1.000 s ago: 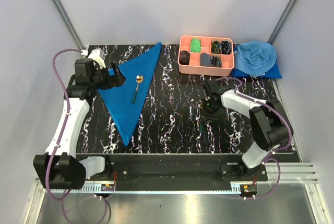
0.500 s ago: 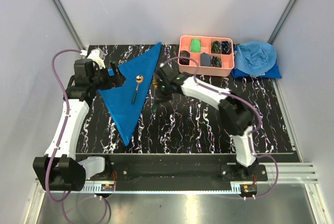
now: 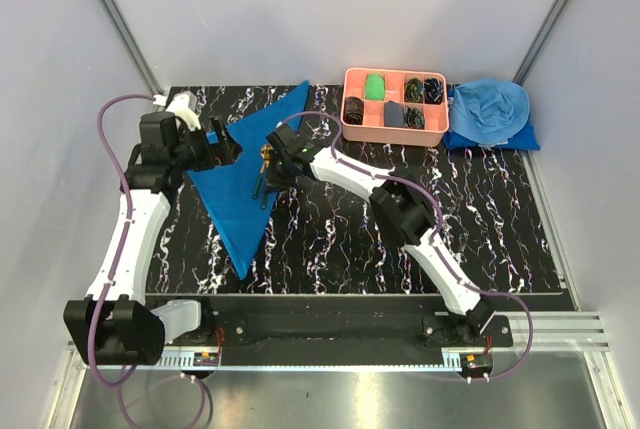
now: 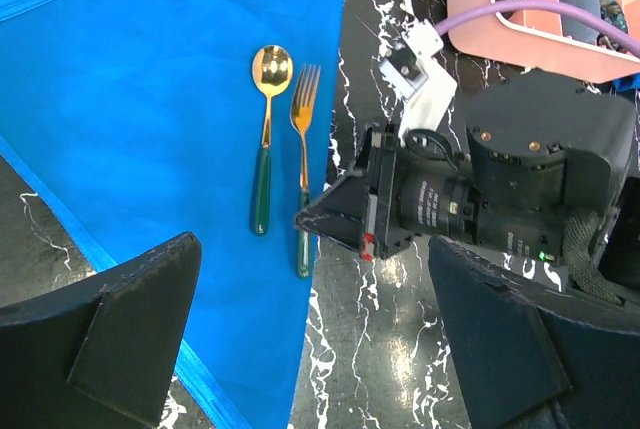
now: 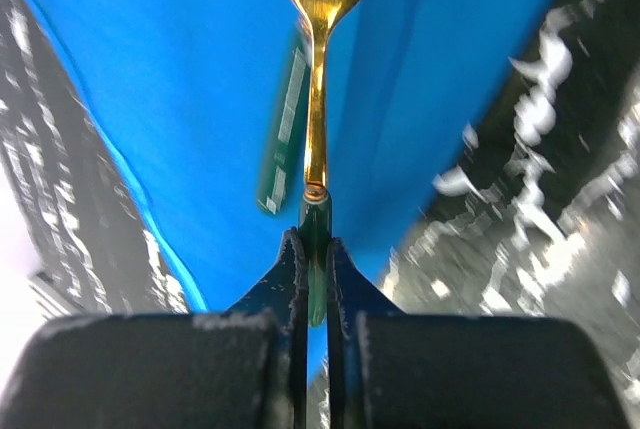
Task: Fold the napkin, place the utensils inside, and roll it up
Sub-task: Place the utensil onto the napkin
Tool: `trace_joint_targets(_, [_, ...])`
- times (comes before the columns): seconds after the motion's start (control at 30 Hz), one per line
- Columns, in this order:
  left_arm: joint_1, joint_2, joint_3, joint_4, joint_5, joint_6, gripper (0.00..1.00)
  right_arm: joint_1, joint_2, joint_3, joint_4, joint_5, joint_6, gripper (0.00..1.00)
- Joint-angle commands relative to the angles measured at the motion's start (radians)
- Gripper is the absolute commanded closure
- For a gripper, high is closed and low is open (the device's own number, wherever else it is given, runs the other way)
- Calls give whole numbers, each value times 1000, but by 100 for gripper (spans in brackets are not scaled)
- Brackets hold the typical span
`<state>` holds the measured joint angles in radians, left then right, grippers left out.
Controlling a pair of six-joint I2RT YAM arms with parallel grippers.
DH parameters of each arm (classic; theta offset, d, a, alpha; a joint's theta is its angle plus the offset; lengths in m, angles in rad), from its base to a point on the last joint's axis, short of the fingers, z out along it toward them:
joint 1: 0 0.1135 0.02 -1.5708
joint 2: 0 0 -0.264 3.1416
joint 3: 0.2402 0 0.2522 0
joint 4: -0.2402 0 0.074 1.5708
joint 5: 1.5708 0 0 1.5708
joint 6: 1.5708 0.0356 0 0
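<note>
The royal-blue napkin (image 3: 245,184) lies folded into a triangle on the left of the table. A gold spoon (image 4: 268,119) with a dark green handle rests on it. The matching fork (image 4: 303,139) lies parallel just to its right, near the napkin's (image 4: 150,129) long edge. My right gripper (image 5: 316,239) is shut on the fork's green handle (image 5: 316,219), and the spoon's handle (image 5: 284,139) shows beside it. From above, this gripper (image 3: 268,179) reaches in from the right. My left gripper (image 3: 222,145) hovers open over the napkin's left side, its fingers (image 4: 110,329) wide apart with nothing between them.
A pink compartment tray (image 3: 392,73) with small items stands at the back, with a sky-blue heap of cloth (image 3: 490,109) to its right. The tray's corner (image 4: 470,39) and a purple cable show in the left wrist view. The right arm spans the table's middle.
My right arm has swung from the table's right-middle across to the napkin, carrying the fork to beside the spoon. The left arm has barely moved.
</note>
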<state>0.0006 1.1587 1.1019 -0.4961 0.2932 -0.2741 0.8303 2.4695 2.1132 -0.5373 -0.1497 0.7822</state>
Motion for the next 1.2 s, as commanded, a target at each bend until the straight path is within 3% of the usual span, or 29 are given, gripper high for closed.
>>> trace_joint_targets(0.0, [22,1,-7,60,34,-11,1,-2,48,122,5,2,54,100])
trace_joint_targets(0.4, [30,-1,-7,60,37,-11,1,-3,160,272,-85,45,63,100])
trace_joint_targets(0.83, [30,2,-7,59,40,-11,1,-25,186,307,-116,50,49,97])
trace_joint_targets(1.03, [30,1,-8,59,38,-10,1,-39,197,340,-121,29,34,87])
trace_joint_targets(1.17, [32,1,-8,60,38,-8,1,-40,197,358,-121,15,0,68])
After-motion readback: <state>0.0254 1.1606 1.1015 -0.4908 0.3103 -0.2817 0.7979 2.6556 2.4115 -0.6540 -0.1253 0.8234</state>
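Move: The right hand still pinches the fork by its green handle, the fork's middle about 4 cm ahead of the grip. The spoon, which the fork is to lie beside, has its middle roughly 6 cm ahead, 3 cm to the left and 2 cm below; the napkin's middle is some 5 cm ahead and 7 cm left. From the idle left hand the spoon lies about 8 cm ahead, 5 cm right and 22 cm below. With the fork's handle kept between its fingertips, the right hand carries the fork about 2 cm forward and left towards the spoon and sinks some 1.5 cm, laying it on the napkin. It then eases forward and slightly back to the right, nearly 4 cm forward in all, and near the end its fingers open about a quarter, one on each side of the handle. ##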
